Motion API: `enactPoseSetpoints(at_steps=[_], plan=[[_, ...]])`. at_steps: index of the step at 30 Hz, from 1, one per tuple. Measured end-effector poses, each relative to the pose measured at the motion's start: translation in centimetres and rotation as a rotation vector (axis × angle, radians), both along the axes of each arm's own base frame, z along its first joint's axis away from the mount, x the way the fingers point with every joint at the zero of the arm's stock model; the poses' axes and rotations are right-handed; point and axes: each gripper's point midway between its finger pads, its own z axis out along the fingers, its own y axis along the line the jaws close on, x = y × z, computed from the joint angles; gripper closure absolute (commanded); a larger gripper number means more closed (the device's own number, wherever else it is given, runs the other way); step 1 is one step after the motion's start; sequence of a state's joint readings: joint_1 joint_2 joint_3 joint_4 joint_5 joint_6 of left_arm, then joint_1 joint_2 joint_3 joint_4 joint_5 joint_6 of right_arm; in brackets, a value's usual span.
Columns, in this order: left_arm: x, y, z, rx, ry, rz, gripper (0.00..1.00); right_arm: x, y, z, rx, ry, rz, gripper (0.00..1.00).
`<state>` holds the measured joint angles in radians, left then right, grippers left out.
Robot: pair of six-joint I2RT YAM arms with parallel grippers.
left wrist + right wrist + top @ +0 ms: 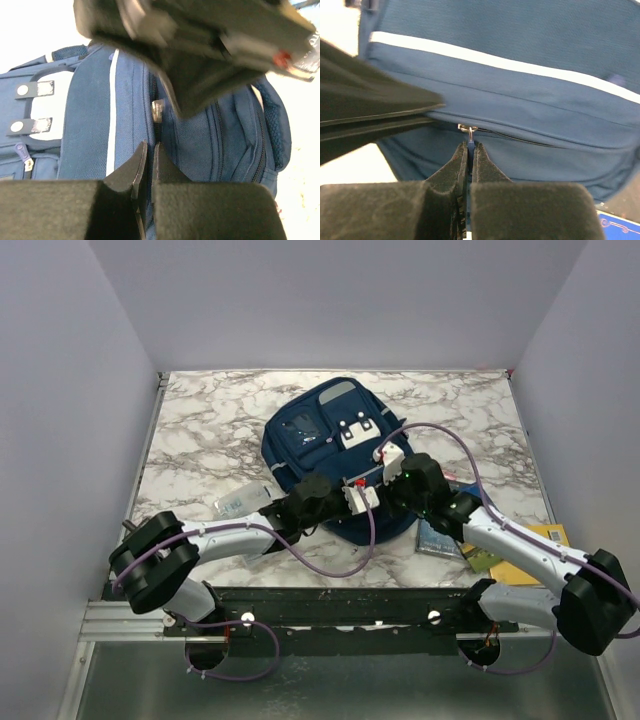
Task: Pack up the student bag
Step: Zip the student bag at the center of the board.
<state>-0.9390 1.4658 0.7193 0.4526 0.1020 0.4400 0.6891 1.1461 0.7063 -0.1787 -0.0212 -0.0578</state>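
The student bag (320, 435), navy with a white stripe, lies in the middle of the marble table (200, 430). Both grippers meet at its near edge. My right gripper (470, 148) is shut on the blue pull tab of a zipper, whose metal slider (468, 129) sits just past the fingertips; in the top view the right gripper (380, 468) is over the bag's lower right. My left gripper (149, 148) is shut, pinching the bag's fabric along the zipper seam below the slider (158, 109). From above, the left gripper (368, 490) is close beside the right one.
A small clear plastic box (240, 502) lies left of the bag, by my left arm. Books lie right of the bag: a blue one (438, 536), a green one (482, 558) and a yellow one (548, 534). Plain walls close in the table.
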Motion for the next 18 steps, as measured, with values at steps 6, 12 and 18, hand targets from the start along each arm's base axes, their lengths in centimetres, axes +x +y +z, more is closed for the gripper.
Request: enactPoseSetpoints(at_steps=[6, 12, 18], plan=[[0.1, 2.2, -0.2, 0.031, -0.092, 0.040, 1.00, 3.2, -5.2, -0.8, 0.000, 0.053, -0.192, 0.99], [-0.3, 3.6, 0.9, 0.022, -0.138, 0.049, 1.00, 4.5, -7.5, -1.3, -0.005, 0.072, -0.320, 0.99], [-0.5, 4.0, 0.9, 0.024, -0.136, 0.052, 1.00, 6.1, -8.6, -1.7, -0.026, 0.083, -0.461, 0.93]])
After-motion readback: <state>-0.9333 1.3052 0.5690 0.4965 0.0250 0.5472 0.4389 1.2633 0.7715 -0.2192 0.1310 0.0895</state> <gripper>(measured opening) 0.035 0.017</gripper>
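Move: Just ahead and to the right of the right hand, which already holds the zip pull, the bag's right-hand corner lies about 6 cm farther out, 8 cm right and 2 cm lower. The white strap patch is some 15 cm ahead of this hand and 5 cm left, near its height; the blue book is about 18 cm right, 3 cm back and 10 cm below. From the left hand, pinching the bag's edge, that corner is roughly 8 cm ahead and 12 cm right. Running the pinched zip pull along the bag's edge, the right hand sweeps right and forward to the corner, about 10 cm in all and sinking slightly, fast at first, while the wrist turns some 25 degrees clockwise. The left hand keeps its pinch on the edge behind the pull and draws it about 4 cm left, away from the right hand, its fingers tipping up a little. ##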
